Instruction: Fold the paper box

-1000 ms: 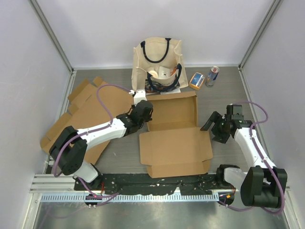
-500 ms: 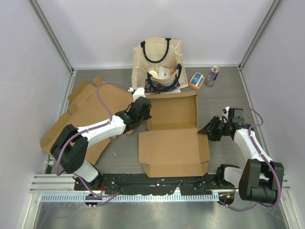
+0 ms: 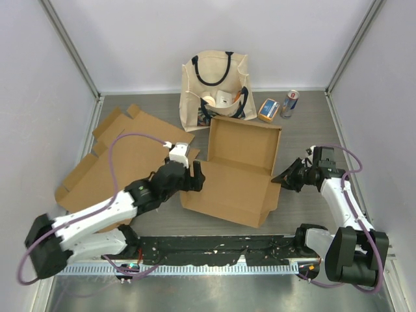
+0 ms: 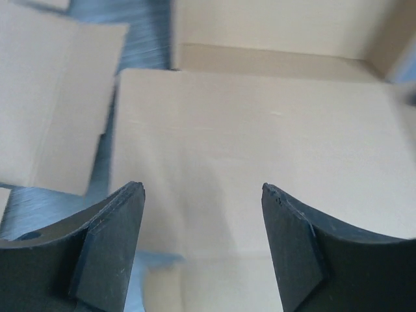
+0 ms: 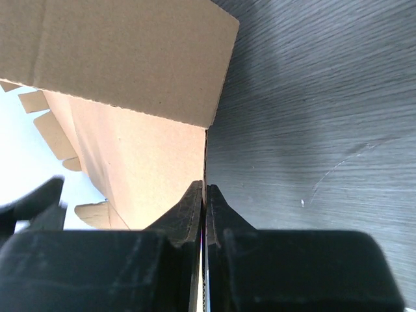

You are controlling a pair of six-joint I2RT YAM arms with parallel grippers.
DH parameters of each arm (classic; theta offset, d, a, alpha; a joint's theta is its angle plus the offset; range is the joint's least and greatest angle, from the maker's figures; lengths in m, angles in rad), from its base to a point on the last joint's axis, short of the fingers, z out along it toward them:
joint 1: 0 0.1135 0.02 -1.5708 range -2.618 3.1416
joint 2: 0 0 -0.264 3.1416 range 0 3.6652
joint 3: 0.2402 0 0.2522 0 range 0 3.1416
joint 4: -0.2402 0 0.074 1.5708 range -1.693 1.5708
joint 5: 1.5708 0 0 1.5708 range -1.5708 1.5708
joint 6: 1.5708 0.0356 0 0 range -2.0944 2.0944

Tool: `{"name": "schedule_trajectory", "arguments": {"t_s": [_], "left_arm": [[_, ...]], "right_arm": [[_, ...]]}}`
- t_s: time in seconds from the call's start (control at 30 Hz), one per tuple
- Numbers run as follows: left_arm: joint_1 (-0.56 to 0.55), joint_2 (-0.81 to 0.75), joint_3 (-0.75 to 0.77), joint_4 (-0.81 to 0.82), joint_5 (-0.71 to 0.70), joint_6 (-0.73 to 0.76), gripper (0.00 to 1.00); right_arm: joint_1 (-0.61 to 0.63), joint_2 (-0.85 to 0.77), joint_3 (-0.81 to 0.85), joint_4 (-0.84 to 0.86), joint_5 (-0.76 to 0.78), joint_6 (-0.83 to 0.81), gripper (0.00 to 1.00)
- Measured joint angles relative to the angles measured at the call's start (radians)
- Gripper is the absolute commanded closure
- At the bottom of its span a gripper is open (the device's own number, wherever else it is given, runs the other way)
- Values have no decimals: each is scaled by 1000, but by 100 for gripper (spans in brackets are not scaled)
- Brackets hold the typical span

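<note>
The brown paper box lies open at mid-table, its lid panel raised toward the back and its whole body turned askew. My right gripper is at the box's right edge, shut on a thin cardboard flap; in the right wrist view the pads pinch the flap's edge, with the box wall rising to the left. My left gripper hovers open at the box's left edge. In the left wrist view its fingers stand wide apart over the box panel, holding nothing.
A cream tote bag with items inside stands at the back. A small orange-and-blue pack and a drink can sit to its right. Flat cardboard sheets lie at the left. Walls close in on both sides.
The right gripper moved in and shut on the box's right flap. The left gripper opened and drew back toward the near left. The box shifted and turned, its lid now raised.
</note>
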Motion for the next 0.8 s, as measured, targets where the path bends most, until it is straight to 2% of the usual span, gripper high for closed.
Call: {"name": "schedule_trajectory", "arguments": {"t_s": [0.1,0.13,0.23,0.33,0.53,0.67,0.8], "left_arm": [[-108,-230,-18,-51,-16,18,26],[-138,-286,-5,-78,-19,5,23],[-162,-366,79,-213,-23,-134,20],[-162,-378,148,-357,-2,-365,3],[-162,-385,91,-487,149,-855,0],[-196,-329,110,-558,171,-1074,0],[-251,-318,94,-537,176,-1241,0]], "right_arm": [[4,0,7,-13,-1,10,91],[6,0,7,-14,-1,18,91],[8,-14,5,-14,-8,51,91],[8,-46,3,-14,-5,78,92],[8,-85,3,-7,12,119,91],[8,-96,3,-2,25,134,92],[8,-103,1,14,26,151,91]]}}
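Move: The box's near edge runs below and behind the open left hand, its middle about 13 cm back, 8 cm right and 9 cm down; from the right hand it is 12 cm back and 20 cm left. The upright back wall is some 12 cm ahead and 16 cm right of the left hand, and the spare cardboard sheet's middle about 23 cm left and 2 cm ahead. The right side flap already sits in the right hand's pinch. The box's near edge is what the left hand heads for: it swings back about 13 cm, arching up and then partly down again to end some 6 cm higher, while it rolls about 60 degrees with its left side sinking and its fingers spread fully. The right side flap stays pinched in the right hand, which lifts it about 2 cm. ##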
